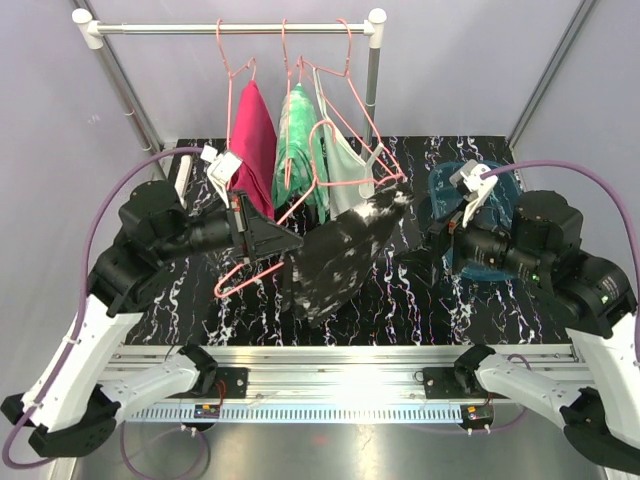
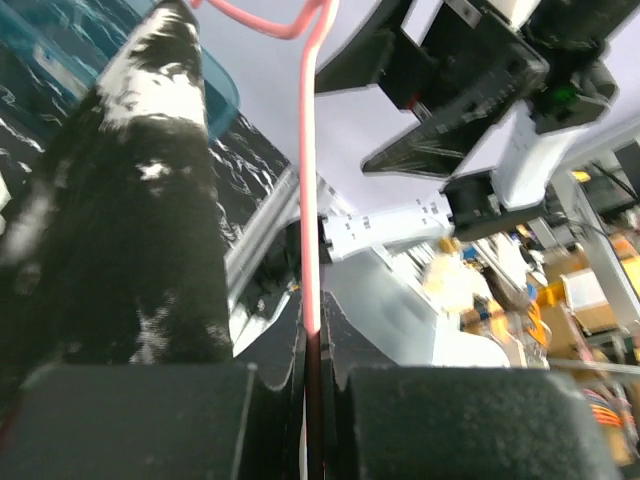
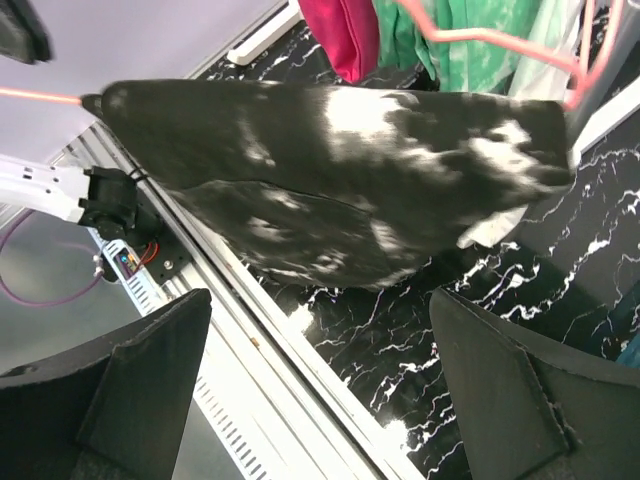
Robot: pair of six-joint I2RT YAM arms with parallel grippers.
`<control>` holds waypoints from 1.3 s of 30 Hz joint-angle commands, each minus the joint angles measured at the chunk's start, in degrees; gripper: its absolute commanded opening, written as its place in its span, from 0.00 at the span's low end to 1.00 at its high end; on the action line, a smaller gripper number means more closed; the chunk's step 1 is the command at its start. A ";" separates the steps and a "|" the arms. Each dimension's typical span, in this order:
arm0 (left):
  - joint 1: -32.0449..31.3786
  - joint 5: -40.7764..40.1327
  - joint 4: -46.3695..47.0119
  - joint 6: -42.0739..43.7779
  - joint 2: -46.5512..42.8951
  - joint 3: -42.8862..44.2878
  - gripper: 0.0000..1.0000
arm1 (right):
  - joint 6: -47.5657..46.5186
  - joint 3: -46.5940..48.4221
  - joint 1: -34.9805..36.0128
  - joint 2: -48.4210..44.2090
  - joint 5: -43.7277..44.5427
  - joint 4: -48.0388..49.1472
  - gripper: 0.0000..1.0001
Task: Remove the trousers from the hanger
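Black trousers with white mottling [image 1: 340, 255] hang over the bar of a pink wire hanger [image 1: 243, 272], held high above the table in front of the rack. My left gripper [image 1: 262, 240] is shut on the hanger's wire at its left end. In the left wrist view the pink wire [image 2: 310, 200] runs straight between the closed fingers, with the trousers [image 2: 130, 200] to its left. My right gripper [image 1: 440, 235] stands open to the right of the trousers and apart from them. The right wrist view has the trousers [image 3: 340, 180] ahead of its wide-spread fingers [image 3: 130, 390], nothing between them.
A clothes rail [image 1: 230, 28] at the back carries pink hangers with a red garment [image 1: 255, 140], a green one [image 1: 298, 150] and a pale one [image 1: 345, 165]. A teal bin [image 1: 480, 215] sits behind the right gripper. The metal front rail [image 1: 340, 355] borders the marbled table [image 1: 420, 300].
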 commanded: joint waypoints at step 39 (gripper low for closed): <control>-18.74 -49.07 22.88 -9.61 -3.00 0.77 0.00 | -10.71 -8.37 52.43 25.05 73.88 50.84 0.99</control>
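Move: The black-and-white trousers drape over the pink hanger already held by the left hand. Their middle lies about 9 cm left of the open right hand, 2 cm ahead and roughly level with it; from the left hand, they lie some 8 cm right, 2 cm back and 7 cm below. From the right hand, the pale cloth hangs about 9 cm left and 11 cm ahead, the green cloth some 16 cm left and 18 cm ahead. The right hand, fingers still wide open, sweeps some 19 cm left and sinks slightly along the near side of the trousers, towards their end next to the left hand, while its fingers swing clockwise from pointing left to pointing more forward. The left hand keeps its grip on the hanger's wire, carries it about 5 cm forward and slightly up and turns it some 30 degrees counter-clockwise, bringing that end of the trousers round to face the open right fingers; whether they touch the cloth can't be seen. ##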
